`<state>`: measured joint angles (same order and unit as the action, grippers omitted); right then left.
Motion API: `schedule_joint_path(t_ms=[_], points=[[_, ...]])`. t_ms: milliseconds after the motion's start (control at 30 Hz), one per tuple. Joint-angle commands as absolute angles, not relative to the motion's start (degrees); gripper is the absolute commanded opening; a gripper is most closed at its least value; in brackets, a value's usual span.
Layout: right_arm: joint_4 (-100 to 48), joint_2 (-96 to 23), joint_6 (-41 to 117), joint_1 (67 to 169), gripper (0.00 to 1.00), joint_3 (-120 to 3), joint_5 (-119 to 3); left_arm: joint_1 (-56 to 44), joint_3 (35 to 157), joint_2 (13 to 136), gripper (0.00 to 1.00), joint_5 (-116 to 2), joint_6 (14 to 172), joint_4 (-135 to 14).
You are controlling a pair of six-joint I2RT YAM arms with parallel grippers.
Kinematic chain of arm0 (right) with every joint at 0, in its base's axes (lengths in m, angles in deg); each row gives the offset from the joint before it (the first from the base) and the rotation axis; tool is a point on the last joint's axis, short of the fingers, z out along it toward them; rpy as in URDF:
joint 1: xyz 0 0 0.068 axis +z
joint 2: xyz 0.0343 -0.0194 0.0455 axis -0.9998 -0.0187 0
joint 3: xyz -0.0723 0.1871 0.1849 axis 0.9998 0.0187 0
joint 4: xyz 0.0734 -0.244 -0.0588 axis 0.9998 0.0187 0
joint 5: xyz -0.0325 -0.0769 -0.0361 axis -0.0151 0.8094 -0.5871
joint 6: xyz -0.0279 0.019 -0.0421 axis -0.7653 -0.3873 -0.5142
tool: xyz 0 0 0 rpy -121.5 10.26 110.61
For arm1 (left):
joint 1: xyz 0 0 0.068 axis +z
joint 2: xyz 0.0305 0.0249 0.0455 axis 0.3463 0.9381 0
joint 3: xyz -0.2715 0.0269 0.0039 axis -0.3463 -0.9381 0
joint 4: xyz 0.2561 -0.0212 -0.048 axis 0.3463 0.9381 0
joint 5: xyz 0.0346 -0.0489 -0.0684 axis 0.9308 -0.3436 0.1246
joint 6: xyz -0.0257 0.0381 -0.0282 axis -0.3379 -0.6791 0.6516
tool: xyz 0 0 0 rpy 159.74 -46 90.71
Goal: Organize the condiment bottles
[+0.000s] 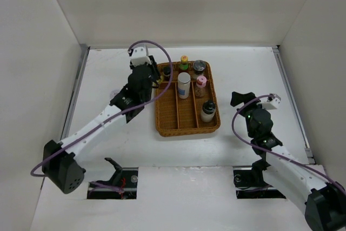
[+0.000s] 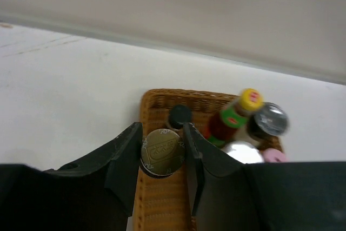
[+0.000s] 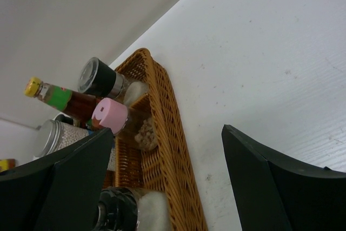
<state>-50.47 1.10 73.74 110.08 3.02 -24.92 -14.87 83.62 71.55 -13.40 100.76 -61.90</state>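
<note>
A brown wicker tray [image 1: 162, 118] holds the condiment bottles. My left gripper [image 2: 161, 129] is shut on a gold-lidded jar [image 2: 162, 152] over the tray's left lane, just in front of a black-capped bottle [image 2: 179, 116]. From the top, that left gripper [image 1: 158, 82] sits at the tray's left rim. Further right stand a yellow-capped green-labelled bottle [image 1: 184, 62], a grey-capped jar [image 1: 199, 67], a tall white bottle [image 1: 184, 85], a pink-capped bottle [image 1: 201, 86] and a black-capped white bottle [image 1: 207, 111]. My right gripper [image 1: 242, 103] is open and holds nothing, above the table right of the tray.
White walls close in the table at the back and both sides. The right wrist view shows the tray's right rim [image 3: 173, 150] close by, with bare table [image 3: 259, 52] to its right. Two dark slots [image 1: 113, 187] lie at the near edge.
</note>
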Motion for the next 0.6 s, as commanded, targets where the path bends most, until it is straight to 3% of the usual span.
schedule_joint_path(t_ms=[0,233,567], points=[[-53.9,2.2,73.0,110.9,0.88,1.0,-24.8,-22.3,82.7,68.5,0.18,-12.6,102.1,-62.2],[-53.7,2.4,73.0,111.0,0.89,1.0,-24.7,-35.2,84.3,73.1,0.18,-12.9,104.2,-61.8],[-53.4,3.0,72.9,111.0,0.89,0.9,-24.6,-39.2,82.7,83.2,0.18,-13.7,105.3,-68.2]])
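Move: The gap the small yellow bottle in the left fingers is bound for, the near end of the basket's middle compartment, lies about 18 cm right of that hand, 10 cm back and some 22 cm below. The white jar stands 17 cm right and 4 cm ahead, the pink-capped bottle 26 cm right and 4 cm ahead, the black-capped bottle 29 cm right and 8 cm back, all about 20 cm down. From the right hand the gap is roughly 30 cm left, 3 cm back and 12 cm below. The small yellow bottle, still pinched at its cap, is swung by the left hand about 17 cm to the right and some 9 cm back towards the near end of the middle compartment. After a slight rise the hand sinks, ending 10 cm lower, while it turns about 25 degrees clockwise and tips a little downward; the sideways travel dies out as the descent goes on. ##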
